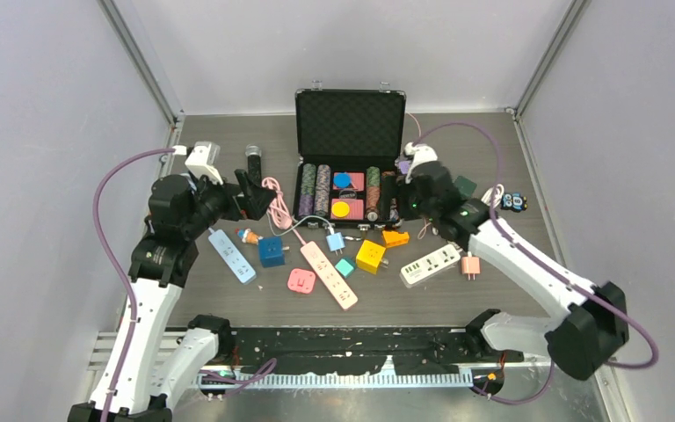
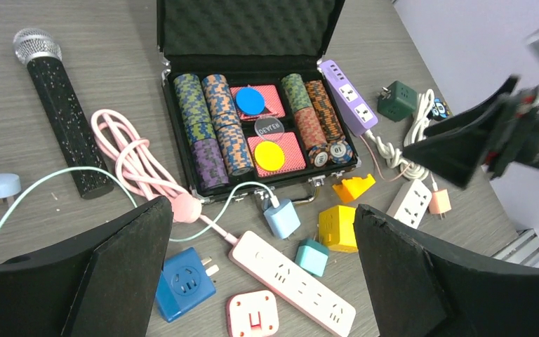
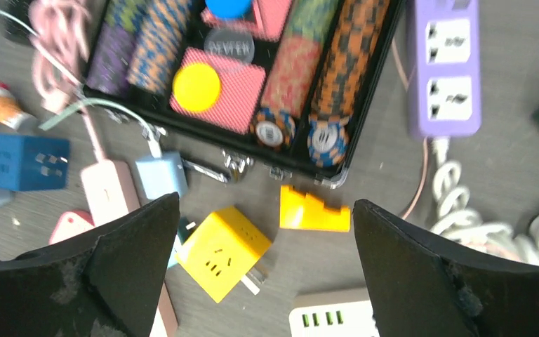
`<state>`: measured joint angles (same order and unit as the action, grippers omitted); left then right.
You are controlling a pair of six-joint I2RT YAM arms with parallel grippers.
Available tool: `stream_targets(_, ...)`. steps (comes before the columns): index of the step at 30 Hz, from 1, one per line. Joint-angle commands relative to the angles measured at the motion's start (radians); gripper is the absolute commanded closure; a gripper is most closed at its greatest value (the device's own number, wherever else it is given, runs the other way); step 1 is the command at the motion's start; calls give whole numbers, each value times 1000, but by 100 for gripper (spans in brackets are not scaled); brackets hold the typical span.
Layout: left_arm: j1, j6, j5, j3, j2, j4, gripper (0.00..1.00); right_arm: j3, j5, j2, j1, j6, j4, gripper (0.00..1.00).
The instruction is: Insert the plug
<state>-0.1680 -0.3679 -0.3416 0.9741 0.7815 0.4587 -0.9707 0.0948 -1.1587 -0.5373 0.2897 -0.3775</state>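
Note:
A pink-and-white power strip point(image 1: 330, 273) point(image 2: 295, 281) lies on the table in front of the case. Around it lie loose plugs: a light blue charger point(image 1: 336, 241) point(image 2: 282, 217) on a mint cable, a blue cube adapter point(image 1: 272, 251) point(image 2: 186, 281), a yellow cube adapter point(image 1: 371, 256) point(image 3: 223, 251) and a teal cube point(image 1: 344, 267) point(image 2: 312, 257). My left gripper point(image 1: 259, 198) point(image 2: 261, 207) hangs open above them, holding nothing. My right gripper point(image 1: 402, 189) point(image 3: 265, 203) is open too, above the yellow cube and an orange stepped piece point(image 3: 312, 213).
An open black case point(image 1: 349, 123) of poker chips stands at the back. A white strip with green ports point(image 1: 431, 265), a peach plug point(image 1: 470, 265), a blue-and-white strip point(image 1: 231, 255), a pink square socket point(image 1: 301, 280), a purple strip point(image 3: 444, 70), a microphone point(image 2: 60, 105) and a coiled pink cable point(image 2: 130, 158) lie about.

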Motion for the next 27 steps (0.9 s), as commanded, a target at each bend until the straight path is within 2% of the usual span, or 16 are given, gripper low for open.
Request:
stream_targets(1, 5, -32, 10, -5, 1, -66, 0, -32, 258, -111, -107, 181, -113, 3)
stream_targets(6, 5, -29, 32, -17, -1, -61, 0, -41, 298, -198, -213, 253, -137, 0)
stream_targets(13, 5, -36, 78, -48, -15, -56, 0, -37, 262, -289, -273, 394, -112, 1)
stream_targets(19, 5, -36, 101, -58, -23, -45, 0, -99, 342, -402, -317, 614, -248, 3)
stream_targets(27, 5, -32, 146, -77, -39, -16, 0, -166, 408, -489, -383, 785, -374, 6)
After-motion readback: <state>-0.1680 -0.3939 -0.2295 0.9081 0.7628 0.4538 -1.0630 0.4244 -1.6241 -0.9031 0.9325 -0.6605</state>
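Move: The yellow plug, with nothing yet in the open right hand, lies about 6 cm back and 5 cm to the left of that hand, some 18 cm below. The orange block sits almost right under the hand, 5 cm farther out and 6 cm to the right of the plug. The teal cube is 6 cm to the plug's left and 2 cm nearer; the white power strip 14 cm to its right. From the left hand the plug is about 23 cm right, 3 cm back, 28 cm down. Down above all, about 15 cm, fast at first and then slower, while drawing back some 7 cm and left 6 cm, the right hand comes off the case's edge and down towards the yellow plug. Its fingers tip some 25 degrees further down and swing clockwise about 20 degrees, staying wide open around the plug's sides without a visible touch. The empty left hand sinks a couple of centimetres. ##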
